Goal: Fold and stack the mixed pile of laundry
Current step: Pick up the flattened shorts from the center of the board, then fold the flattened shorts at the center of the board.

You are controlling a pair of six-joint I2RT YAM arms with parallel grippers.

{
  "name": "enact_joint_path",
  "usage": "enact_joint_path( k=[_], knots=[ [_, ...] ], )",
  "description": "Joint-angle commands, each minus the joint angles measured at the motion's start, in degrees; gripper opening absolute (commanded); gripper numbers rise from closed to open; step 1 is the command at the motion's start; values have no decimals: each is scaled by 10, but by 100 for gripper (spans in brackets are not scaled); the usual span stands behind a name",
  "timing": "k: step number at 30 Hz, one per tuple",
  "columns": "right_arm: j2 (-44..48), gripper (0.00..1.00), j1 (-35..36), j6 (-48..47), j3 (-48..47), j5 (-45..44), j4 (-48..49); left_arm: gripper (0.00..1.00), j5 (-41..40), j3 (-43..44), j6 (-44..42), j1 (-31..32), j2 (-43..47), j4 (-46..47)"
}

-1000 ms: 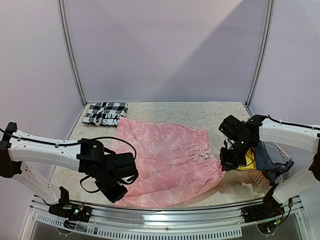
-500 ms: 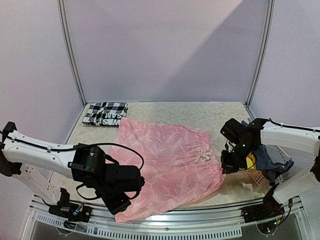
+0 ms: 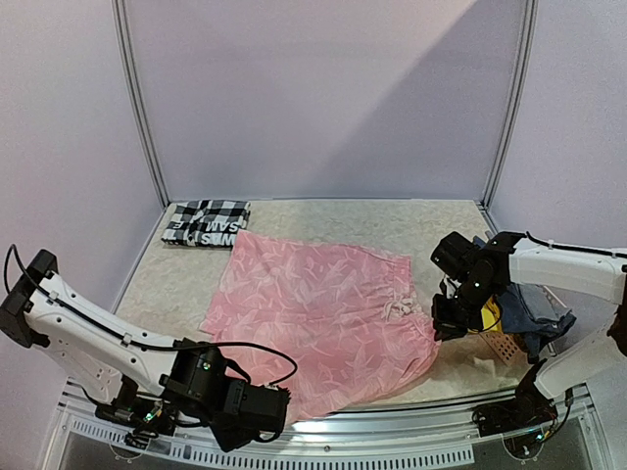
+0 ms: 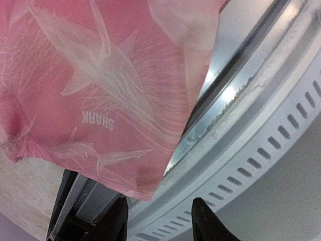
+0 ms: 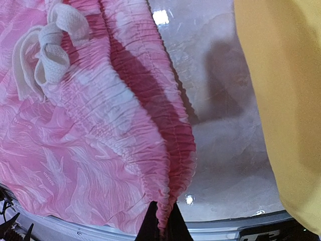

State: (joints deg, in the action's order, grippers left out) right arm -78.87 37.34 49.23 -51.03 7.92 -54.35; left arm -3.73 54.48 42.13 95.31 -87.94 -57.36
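Observation:
The pink garment (image 3: 323, 308) lies spread across the middle of the table, its white drawstring (image 5: 45, 55) near the right side. My left gripper (image 3: 257, 416) hangs at the near table edge, open, with nothing between its fingers. The garment's hem corner (image 4: 135, 181) lies free just beyond the left gripper (image 4: 159, 201). My right gripper (image 3: 446, 321) is shut on the gathered pink waistband (image 5: 168, 150), pinched right at the right gripper (image 5: 163, 223). The folded black-and-white checked shirt (image 3: 207, 222) lies at the back left. The yellow garment (image 3: 487, 319) and the blue-grey one (image 3: 537, 308) are heaped at the right.
A salmon perforated basket (image 3: 506, 347) sits under the heap at the right edge. The metal front rail (image 4: 251, 115) runs right below the left gripper. The yellow cloth (image 5: 286, 90) fills the right side of the right wrist view. Walls close the back and sides.
My left gripper opened, let go of the pink hem and drew back down to the front rail. The pink cloth settled flatter. The right gripper stayed shut on the waistband, barely moving.

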Motion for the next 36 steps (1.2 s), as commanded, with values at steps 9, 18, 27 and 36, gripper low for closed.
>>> enact_joint_path(
  k=[9,18,27,36],
  knots=[
    [-4,0,-2,-5,-8,5,-3,35,-50,-36,23,9,-56,59],
    [-1,0,-2,-10,-4,5,-9,3,-90,-52,28,9,-74,64],
    [34,0,1,21,-9,5,-46,0,-108,-13,21,12,9,-28],
    [90,0,11,91,-24,44,-56,0,-125,48,3,-54,130,-153]
  ],
)
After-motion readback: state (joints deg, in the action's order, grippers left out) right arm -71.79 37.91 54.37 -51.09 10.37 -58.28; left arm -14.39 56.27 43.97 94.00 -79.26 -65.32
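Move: The shorts' loose near-left corner hangs over the front rail, about 4 cm below the left hand, 2 cm ahead and 1 cm left. The shorts' white drawstring bow lies some 22 cm ahead and 22 cm right of that hand, 4 cm lower. From the right hand, already pinching the waistband end, the corner is about 31 cm left, 17 cm back and 6 cm down; the yellow cloth is 10 cm right, 4 cm ahead, about level. Left sinks 4 cm, pinches the shorts' corner, lifts about 8, easing forward; right keeps its waistband hold, rising. ##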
